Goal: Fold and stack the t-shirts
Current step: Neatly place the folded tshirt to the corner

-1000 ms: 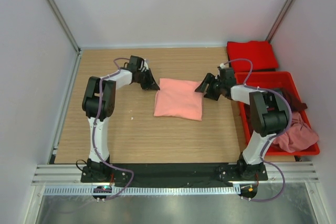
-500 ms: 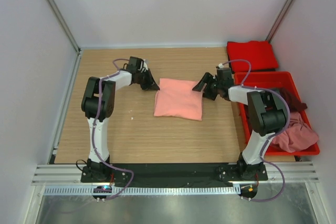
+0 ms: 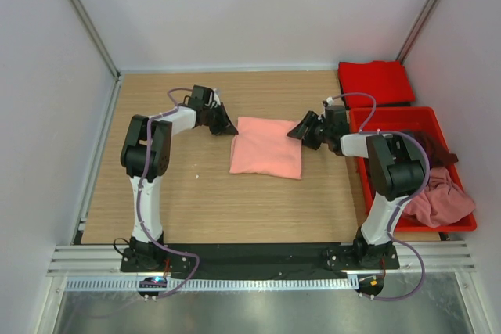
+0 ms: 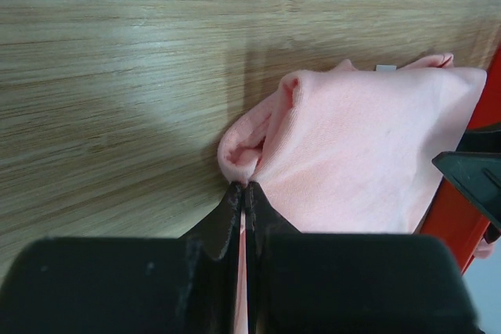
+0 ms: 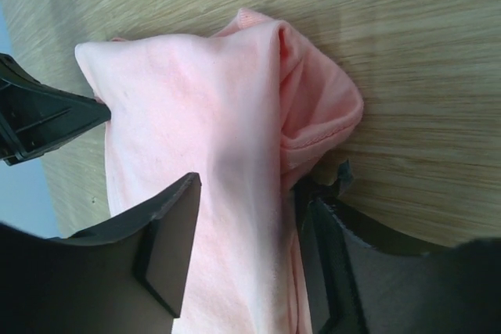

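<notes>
The salmon-pink t-shirt point(image 3: 266, 146) lies folded in a rectangle on the middle of the wooden table. My left gripper point(image 3: 229, 127) is at its far left corner, and in the left wrist view that gripper point(image 4: 244, 187) is shut on a pinch of the shirt's bunched edge point(image 4: 250, 142). My right gripper point(image 3: 301, 131) is at the far right corner. Seen from the right wrist, the right gripper point(image 5: 250, 209) stands open astride the shirt's folded edge point(image 5: 313, 107), cloth between the fingers. A bright red t-shirt point(image 3: 376, 82) lies folded at the back right.
A red plastic bin point(image 3: 395, 110) stands along the right side, close behind the right gripper. It holds a dark maroon shirt point(image 3: 434, 150) and a crumpled dusty pink shirt point(image 3: 442, 197). White walls enclose the table point(image 3: 196, 193) on three sides.
The right gripper has edged left onto the shirt's corner and its jaws have narrowed somewhat. The left gripper stays where it was, shut on the other corner.
</notes>
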You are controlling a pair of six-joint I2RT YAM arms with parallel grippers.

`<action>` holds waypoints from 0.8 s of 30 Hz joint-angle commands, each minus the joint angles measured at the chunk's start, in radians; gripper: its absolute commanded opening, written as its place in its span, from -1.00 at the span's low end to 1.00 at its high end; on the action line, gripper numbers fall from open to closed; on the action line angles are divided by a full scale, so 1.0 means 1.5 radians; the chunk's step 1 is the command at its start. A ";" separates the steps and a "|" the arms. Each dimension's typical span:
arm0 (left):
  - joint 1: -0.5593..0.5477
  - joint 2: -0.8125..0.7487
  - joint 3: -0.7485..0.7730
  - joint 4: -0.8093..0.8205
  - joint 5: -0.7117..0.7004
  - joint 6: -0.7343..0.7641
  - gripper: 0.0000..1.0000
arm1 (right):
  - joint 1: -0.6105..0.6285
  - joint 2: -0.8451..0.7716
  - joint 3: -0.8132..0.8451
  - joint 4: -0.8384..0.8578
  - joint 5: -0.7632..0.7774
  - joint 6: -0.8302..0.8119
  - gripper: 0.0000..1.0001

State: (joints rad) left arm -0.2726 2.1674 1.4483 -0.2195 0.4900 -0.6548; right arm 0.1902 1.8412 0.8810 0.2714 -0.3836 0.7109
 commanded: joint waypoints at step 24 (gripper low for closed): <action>0.060 -0.248 0.076 -0.343 -0.154 0.005 0.02 | -0.007 -0.041 0.230 -0.360 0.063 -0.269 -0.98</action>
State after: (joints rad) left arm -0.1738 1.9057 1.5578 -0.6365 0.2905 -0.6716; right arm 0.1776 1.8065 1.1210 -0.1379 -0.3473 0.4126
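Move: Both hands are already down at the folded pink t-shirt. From the right hand its middle lies about 8 cm left, 4 cm back and 2 cm below, with the right edge between the open fingers. From the left hand, shut on the left edge, the middle is some 8 cm right, 5 cm back and 1 cm down. The red cloth in the corner lies about 18 cm ahead and 22 cm right of the right hand; the red bin's middle is roughly 29 cm right and 8 cm back of it. Down by about 1 cm the right hand sinks and shuts on the t-shirt's right edge, pinching it near the far corner, then lifts it roughly 4 cm while rolling its left side down. Meanwhile the left hand, still at first, opens about halfway, lets go of the left edge and pulls away up and left, some 10 cm higher, turning a little counter-clockwise. ##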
